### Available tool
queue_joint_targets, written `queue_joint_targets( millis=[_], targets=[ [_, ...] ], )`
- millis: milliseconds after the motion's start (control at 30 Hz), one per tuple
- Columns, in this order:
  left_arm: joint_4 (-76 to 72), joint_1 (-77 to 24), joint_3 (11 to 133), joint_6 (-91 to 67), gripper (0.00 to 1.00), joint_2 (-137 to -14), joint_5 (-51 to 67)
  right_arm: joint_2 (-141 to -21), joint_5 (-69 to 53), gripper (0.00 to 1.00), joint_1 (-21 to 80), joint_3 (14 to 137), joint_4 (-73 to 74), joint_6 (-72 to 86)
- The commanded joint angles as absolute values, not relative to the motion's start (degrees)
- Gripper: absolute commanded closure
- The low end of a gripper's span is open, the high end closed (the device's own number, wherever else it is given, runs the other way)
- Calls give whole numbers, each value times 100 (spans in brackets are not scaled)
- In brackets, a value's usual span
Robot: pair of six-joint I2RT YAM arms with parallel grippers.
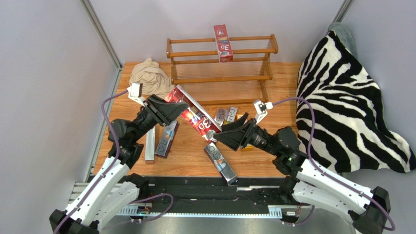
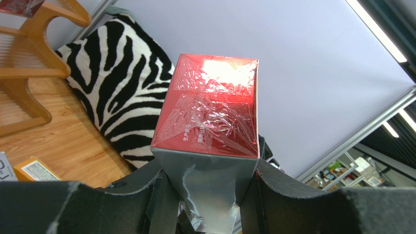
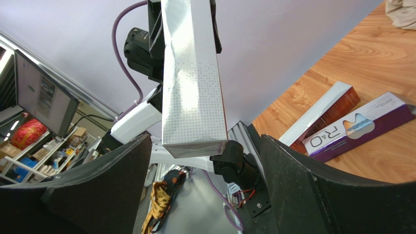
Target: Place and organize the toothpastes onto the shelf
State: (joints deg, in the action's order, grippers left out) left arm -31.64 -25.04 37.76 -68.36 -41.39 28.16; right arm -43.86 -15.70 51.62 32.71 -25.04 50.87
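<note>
My left gripper is shut on a red "3D" toothpaste carton and holds it tilted above the table; in the left wrist view the carton sits clamped between both fingers. My right gripper is open at the carton's lower end; in the right wrist view the carton's silver side hangs between the spread fingers, touching neither. Another red carton stands on the wooden shelf. Silver/purple cartons lie on the table.
A beige cloth lies left of the shelf. A zebra-striped blanket covers the right side. An orange carton lies by my right arm. Two more cartons lie on the wood in the right wrist view.
</note>
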Motion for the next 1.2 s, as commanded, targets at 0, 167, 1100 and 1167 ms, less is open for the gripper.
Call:
queue_joint_targets(
  millis=[0,167,1100,1167],
  targets=[
    [-3771,-2505,3797,-6979,89,-4140,2707,-4605,-1548,28,5317,3419,-2927,5142],
    [-3771,-2505,3736,-7005,89,-4166,2769,-4728,-1450,33,5379,3472,-3005,5115],
    [-1773,-2505,3752,-5934,1,-3509,2708,-5019,-1327,81,5388,3753,-2567,5089],
    [-1120,-2505,3875,-5400,1,-3314,2567,-4984,-1179,81,5396,3840,-2304,5036]
  ],
)
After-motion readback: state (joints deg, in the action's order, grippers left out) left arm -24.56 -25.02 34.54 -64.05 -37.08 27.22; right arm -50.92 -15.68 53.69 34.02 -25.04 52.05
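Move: The red toothpaste, held aslant in the air by the left hand, has its middle about 7 cm left of the right hand, 5 cm ahead and 4 cm higher; from the left hand it is some 4 cm right, 1 cm back and 4 cm lower. On the table, roughly 31 cm below the right hand, the silver box lies about level with it and 1 cm right, and the orange box 11 cm ahead and 12 cm right. Right hand eases 2.5 cm left and down, pinches the red toothpaste's end, then left opens, sinking 3 cm. ##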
